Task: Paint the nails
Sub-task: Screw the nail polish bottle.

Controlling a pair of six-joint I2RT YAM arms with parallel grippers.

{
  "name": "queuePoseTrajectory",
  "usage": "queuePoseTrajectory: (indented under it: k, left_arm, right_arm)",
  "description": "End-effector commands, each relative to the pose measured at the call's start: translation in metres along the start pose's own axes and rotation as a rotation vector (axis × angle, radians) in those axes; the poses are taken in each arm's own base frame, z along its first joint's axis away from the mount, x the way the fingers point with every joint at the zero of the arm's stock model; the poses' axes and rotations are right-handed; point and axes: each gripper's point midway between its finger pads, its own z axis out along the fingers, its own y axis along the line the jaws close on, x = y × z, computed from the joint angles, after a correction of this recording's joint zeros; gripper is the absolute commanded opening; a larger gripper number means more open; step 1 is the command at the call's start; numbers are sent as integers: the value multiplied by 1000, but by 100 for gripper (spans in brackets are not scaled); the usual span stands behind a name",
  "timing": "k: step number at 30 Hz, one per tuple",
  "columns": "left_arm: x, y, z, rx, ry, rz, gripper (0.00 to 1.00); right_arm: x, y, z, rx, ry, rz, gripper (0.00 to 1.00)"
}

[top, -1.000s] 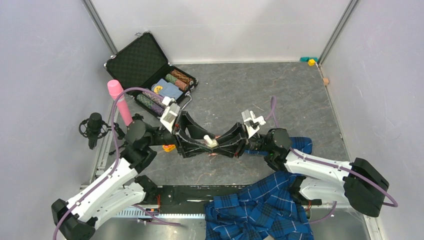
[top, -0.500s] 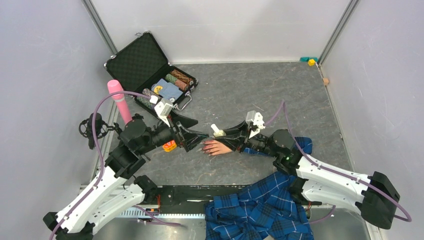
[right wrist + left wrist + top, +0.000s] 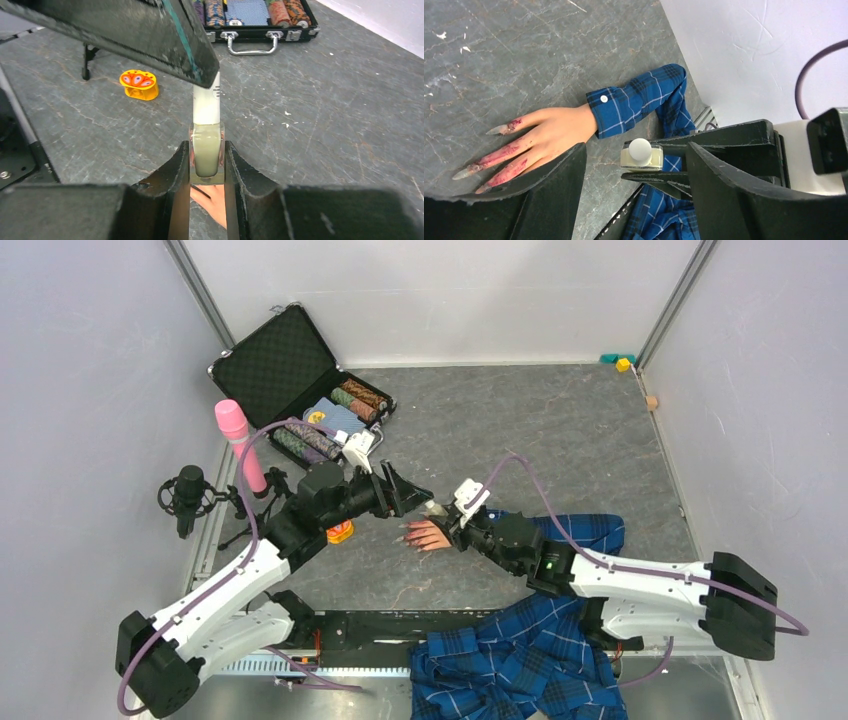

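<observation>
The flesh-coloured mannequin hand (image 3: 551, 132) lies flat on the grey table, its blue plaid sleeve (image 3: 639, 97) running off to the right. Its long pointed nails (image 3: 465, 173) and fingers carry red smears. My right gripper (image 3: 207, 150) is shut on a small clear bottle (image 3: 206, 147) with a white cap (image 3: 206, 102), held well above the hand (image 3: 428, 535). My left gripper (image 3: 636, 150) is open, its jaws standing wide on either side of the cap (image 3: 640, 149) without touching it. In the top view the left gripper (image 3: 410, 498) meets the bottle (image 3: 436, 508) from the left.
An open black case (image 3: 270, 365) holding poker chips lies at the back left, with a pink cylinder (image 3: 238, 445) beside it. A small orange object (image 3: 340, 532) sits under the left arm. Plaid cloth (image 3: 520, 660) hangs over the near edge. Small blocks (image 3: 620, 362) lie in the far right corner.
The left gripper opened off the bottle's cap, drew back, then came forward again around it. The right gripper carried the bottle down toward the hand.
</observation>
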Motion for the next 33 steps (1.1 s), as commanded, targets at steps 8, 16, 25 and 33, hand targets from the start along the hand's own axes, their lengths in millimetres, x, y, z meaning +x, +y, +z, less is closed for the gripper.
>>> queuePoseTrajectory:
  k: [8,16,25,33]
  left_arm:
    - [0,-5,14,74,-23,-133,60]
    - [3,1,20,63,-10,-127,37]
    - [0,-4,14,103,-30,-33,2]
    - [-5,-59,-21,397,-83,138,2]
  right_arm:
    - [-32,-5,17,99,-49,-34,0]
    - [-32,-1,18,84,-47,-36,0]
    - [-28,7,17,22,-47,-18,0]
    - [-48,23,4,-261,-173,169,0]
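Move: Just off the left fingertips, the white cap of the nail polish bottle is about 2 cm to the right and 2 cm below, level fore and aft. The right hand already grips the bottle; from it the cap is some 3 cm up, 2 cm left and 1 cm ahead. On the table roughly 21 cm below the left hand, the fake hand lies level fore and aft and 4 cm right, the orange-yellow toy 1 cm back and 19 cm left. Sinking about 2 cm and edging 1.5 cm right, the left hand brings its wide-open fingers around the cap and closes them until they pinch it. The right hand keeps its grip and carries the bottle about 1 cm forward and left to meet them, then holds nearly still. At the very end both rise about 1 cm, the left also drawing back about 1 cm. ##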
